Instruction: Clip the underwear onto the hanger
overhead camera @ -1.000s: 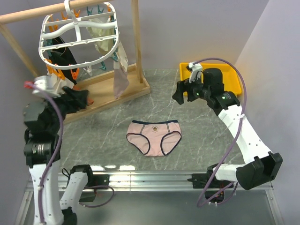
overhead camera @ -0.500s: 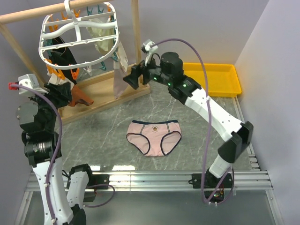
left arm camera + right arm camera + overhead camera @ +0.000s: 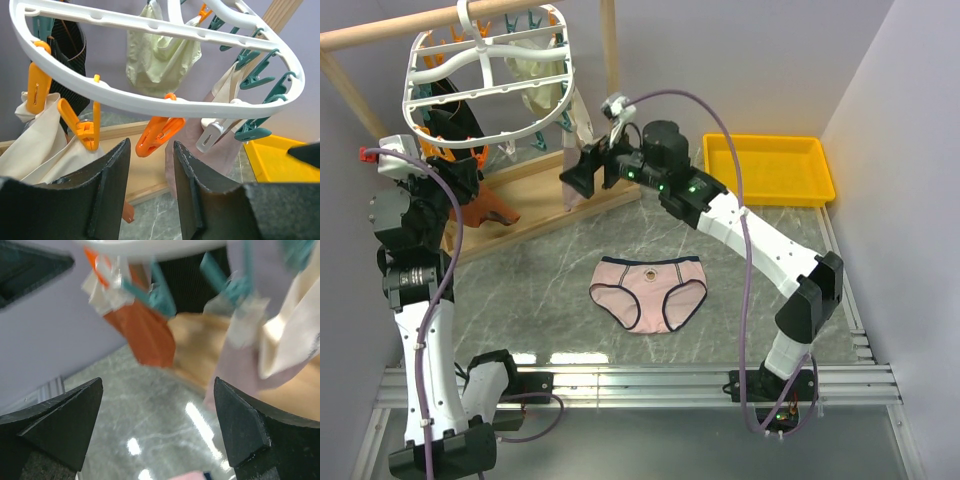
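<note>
The underwear (image 3: 648, 291), pale pink with navy trim, lies flat on the grey table, untouched; a pink sliver shows at the bottom edge of the right wrist view (image 3: 192, 475). The hanger (image 3: 485, 75), a white oval rack, hangs from the wooden rod at the back left. My left gripper (image 3: 465, 185) is open and empty just below the hanger's rim (image 3: 150, 102), with an orange clothespin (image 3: 160, 132) right above its fingertips (image 3: 151, 146). My right gripper (image 3: 580, 177) is open wide and empty (image 3: 157, 385), in the air beside the hanging clothes, behind the underwear.
The wooden rod frame (image 3: 611, 90) stands on a wooden base (image 3: 545, 205). Cream (image 3: 535, 75), black (image 3: 450, 120), mauve (image 3: 578, 150) and orange (image 3: 490, 210) garments hang from the rack. Teal clothespins (image 3: 255, 75) dangle on its right side. A yellow tray (image 3: 768, 168) sits at the back right.
My right arm has swung left from the yellow tray to the hanger's right side. My left gripper has moved up to the hanger's rim. The underwear has not moved.
</note>
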`<state>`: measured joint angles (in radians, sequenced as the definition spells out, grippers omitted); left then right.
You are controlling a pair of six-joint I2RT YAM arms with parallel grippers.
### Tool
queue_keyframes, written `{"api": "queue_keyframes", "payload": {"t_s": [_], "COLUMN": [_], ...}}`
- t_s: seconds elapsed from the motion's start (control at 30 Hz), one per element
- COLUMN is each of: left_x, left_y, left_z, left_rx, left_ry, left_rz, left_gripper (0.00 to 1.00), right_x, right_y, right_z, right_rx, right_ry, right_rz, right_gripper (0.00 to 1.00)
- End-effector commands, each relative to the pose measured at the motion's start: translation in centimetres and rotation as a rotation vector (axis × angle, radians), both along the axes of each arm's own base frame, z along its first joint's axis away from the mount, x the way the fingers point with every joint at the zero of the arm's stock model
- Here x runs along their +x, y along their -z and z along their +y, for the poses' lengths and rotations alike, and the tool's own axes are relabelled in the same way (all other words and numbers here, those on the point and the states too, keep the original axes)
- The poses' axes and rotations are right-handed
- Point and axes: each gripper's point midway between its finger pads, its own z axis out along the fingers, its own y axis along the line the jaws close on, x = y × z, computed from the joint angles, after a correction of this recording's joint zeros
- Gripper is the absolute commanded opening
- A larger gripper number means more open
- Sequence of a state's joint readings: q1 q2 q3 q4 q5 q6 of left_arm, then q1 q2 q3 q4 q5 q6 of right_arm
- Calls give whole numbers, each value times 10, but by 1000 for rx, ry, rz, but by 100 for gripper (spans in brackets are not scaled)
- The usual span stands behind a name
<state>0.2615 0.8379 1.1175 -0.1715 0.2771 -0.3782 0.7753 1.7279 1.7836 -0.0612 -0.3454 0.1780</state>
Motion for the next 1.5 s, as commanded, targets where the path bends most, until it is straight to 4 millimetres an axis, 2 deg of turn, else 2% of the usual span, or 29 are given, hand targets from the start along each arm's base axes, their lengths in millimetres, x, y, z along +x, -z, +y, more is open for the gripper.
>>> {"api": "queue_keyframes", "payload": {"t_s": [0.0, 0.13, 0.27, 0.3, 0.43, 0.57, 0.67, 0.77, 0.83, 0.87, 0.9, 0.97, 1.1, 1.27, 1.47], "left_x": [1, 6, 11, 11, 16, 21, 25, 27, 28, 28, 27, 26, 25, 21, 15], "left_y": [-23, -23, -19, -24, -22, -21, -20, -18, -16, -16, -17, -17, -15, -15, -10], "left_z": [-4, -6, -6, -7, -8, -8, -5, -6, -6, -6, -7, -7, -11, -14, -16], "left_rx": [50, 56, 52, 57, 62, 63, 62, 57, 49, 47, 49, 46, 37, 29, 11], "left_ry": [29, 41, 36, 37, 34, 29, 14, 16, 17, 17, 22, 24, 42, 54, 61], "left_rz": [-107, -120, -108, -130, -129, -127, -123, -115, -112, -112, -115, -115, -102, -94, -59], "left_gripper": [44, 43, 43, 43, 40, 39, 33, 25, 21, 17, 15, 9, 0, 0, 0], "right_x": [-16, -26, -32, -34, -42, -52, -50, -57, -60, -60, -61, -64, -58, -58, -71], "right_y": [-15, -3, -6, -3, -8, -9, -9, -21, -26, -22, -28, -32, -34, -37, -42], "right_z": [-3, 3, 5, 7, 17, 36, 50, 62, 73, 80, 83, 92, 111, 121, 123], "right_rx": [49, 21, 32, 30, 72, 107, 130, 181, 210, 212, 229, 252, 285, 299, 303], "right_ry": [15, 12, 29, 26, 15, -2, -8, -33, -55, -60, -65, -78, -71, -70, -89], "right_rz": [-22, -25, -71, -68, -74, -70, -58, -58, -63, -56, -66, -73, -74, -129, -255], "right_gripper": [98, 97, 95, 95, 93, 89, 87, 84, 82, 81, 79, 73, 59, 53, 48]}}
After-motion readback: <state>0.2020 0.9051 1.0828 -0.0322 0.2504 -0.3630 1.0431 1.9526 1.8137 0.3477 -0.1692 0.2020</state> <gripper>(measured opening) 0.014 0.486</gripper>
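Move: The middle orange clip on the hanger's front rim, just below the rim, is about 3 cm ahead of the left hand, 1 cm to its right and 1 cm above; from the right hand it lies some 21 cm to the left, level fore and aft, 3 cm higher. The next orange clip, on the white cloth, sits roughly 7 cm to the left of it. The nearest green clip is about 11 cm to the right of it and 3 cm farther out. The middle orange clip is taken by the left hand, which eases about 3 cm forward under the front rim and then shuts its half-open fingers on the clip, staying there. Meanwhile the right hand swings some 13 cm left towards that clip and 6 cm back, dipping about 5 cm before rising most of the way again, its wide-open fingers narrowing to half. ##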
